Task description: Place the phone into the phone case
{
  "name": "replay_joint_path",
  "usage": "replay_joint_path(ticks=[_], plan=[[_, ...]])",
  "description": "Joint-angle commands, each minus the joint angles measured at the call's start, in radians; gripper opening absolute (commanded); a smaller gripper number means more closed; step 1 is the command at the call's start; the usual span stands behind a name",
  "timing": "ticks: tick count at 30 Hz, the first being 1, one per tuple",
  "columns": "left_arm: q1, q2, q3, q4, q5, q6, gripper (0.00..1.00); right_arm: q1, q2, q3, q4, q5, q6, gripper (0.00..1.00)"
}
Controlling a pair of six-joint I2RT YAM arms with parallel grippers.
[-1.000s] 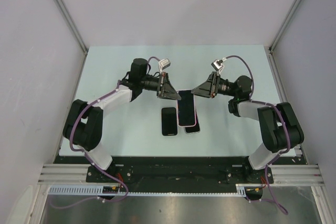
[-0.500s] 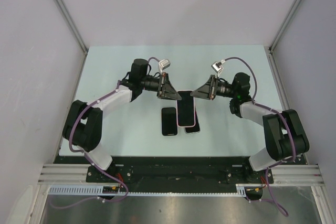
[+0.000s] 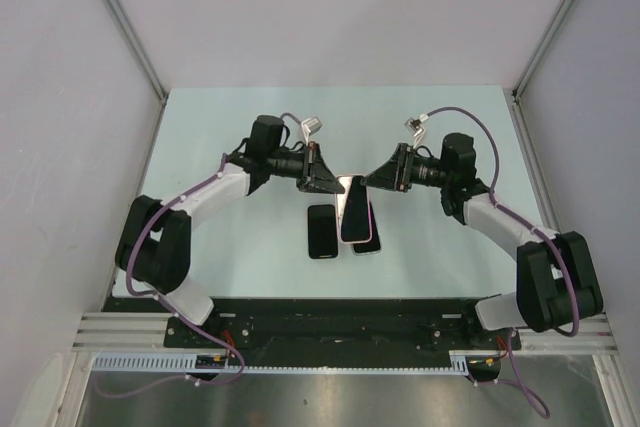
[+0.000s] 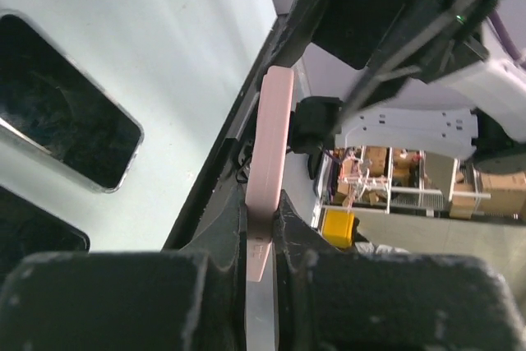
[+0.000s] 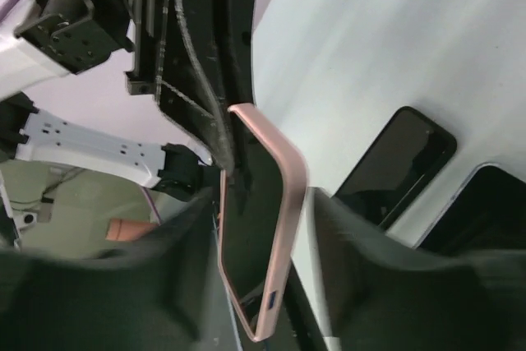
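Note:
A pink phone case (image 3: 352, 212) hangs tilted above the table between both arms, and a dark glossy face fills its frame. My left gripper (image 3: 330, 183) is shut on its far end; in the left wrist view the pink edge (image 4: 275, 121) is pinched between the fingers of the left gripper (image 4: 261, 211). My right gripper (image 3: 372, 180) meets it from the right. In the right wrist view the case (image 5: 292, 203) lies between the spread fingers of the right gripper (image 5: 261, 203). Two dark phones (image 3: 321, 231) (image 3: 370, 240) lie flat below.
The pale table (image 3: 230, 147) is walled by grey panels on three sides, and a black rail (image 3: 340, 312) runs along its near edge. The two phones also show in the left wrist view (image 4: 66, 104) (image 4: 33, 240) and in the right wrist view (image 5: 399, 166) (image 5: 485, 211).
The case looks about as wide from above, now with a bright reflection on its left part. The right arm's elbow has swung outward and its gripper has opened wider.

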Motion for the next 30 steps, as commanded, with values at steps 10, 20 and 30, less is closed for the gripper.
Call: replay_joint_path(ticks=[10, 20, 30], plan=[[0.146, -0.023, 0.168, -0.624, -0.238, 0.343, 0.0, -0.106, -0.293, 0.11, -0.473, 0.108, -0.306, 1.0], [0.277, 0.095, 0.214, -0.816, -0.476, 0.476, 0.0, -0.134, -0.327, 0.11, -0.5, 0.146, -0.286, 1.0], [0.29, 0.256, 0.23, -0.825, -0.48, 0.522, 0.07, -0.074, -0.37, 0.11, -0.544, 0.202, -0.328, 1.0]])
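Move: The left hand holds the pink phone case, with the phone in it. It is headed for a bare patch of table roughly 12 cm to its left, about 1 cm back and 17 cm below. The black phone, right beside that patch, is about 4 cm left and 3 cm back of the left hand; the silver-edged phone is 7 cm right and 2 cm back, both about 17 cm down. From the right hand, the case's middle is some 6 cm back, 2 cm left and slightly below. Leftward first and then mostly down, the left hand carries the cased phone away from the right hand, about 15 cm across and 14 cm lower, past the black phone to its left side and slightly forward, its fingers tipping from nearly level to steeply down while keeping their pinch. The right hand opens wide and backs off up and to the right, then sinks a little and waits. ##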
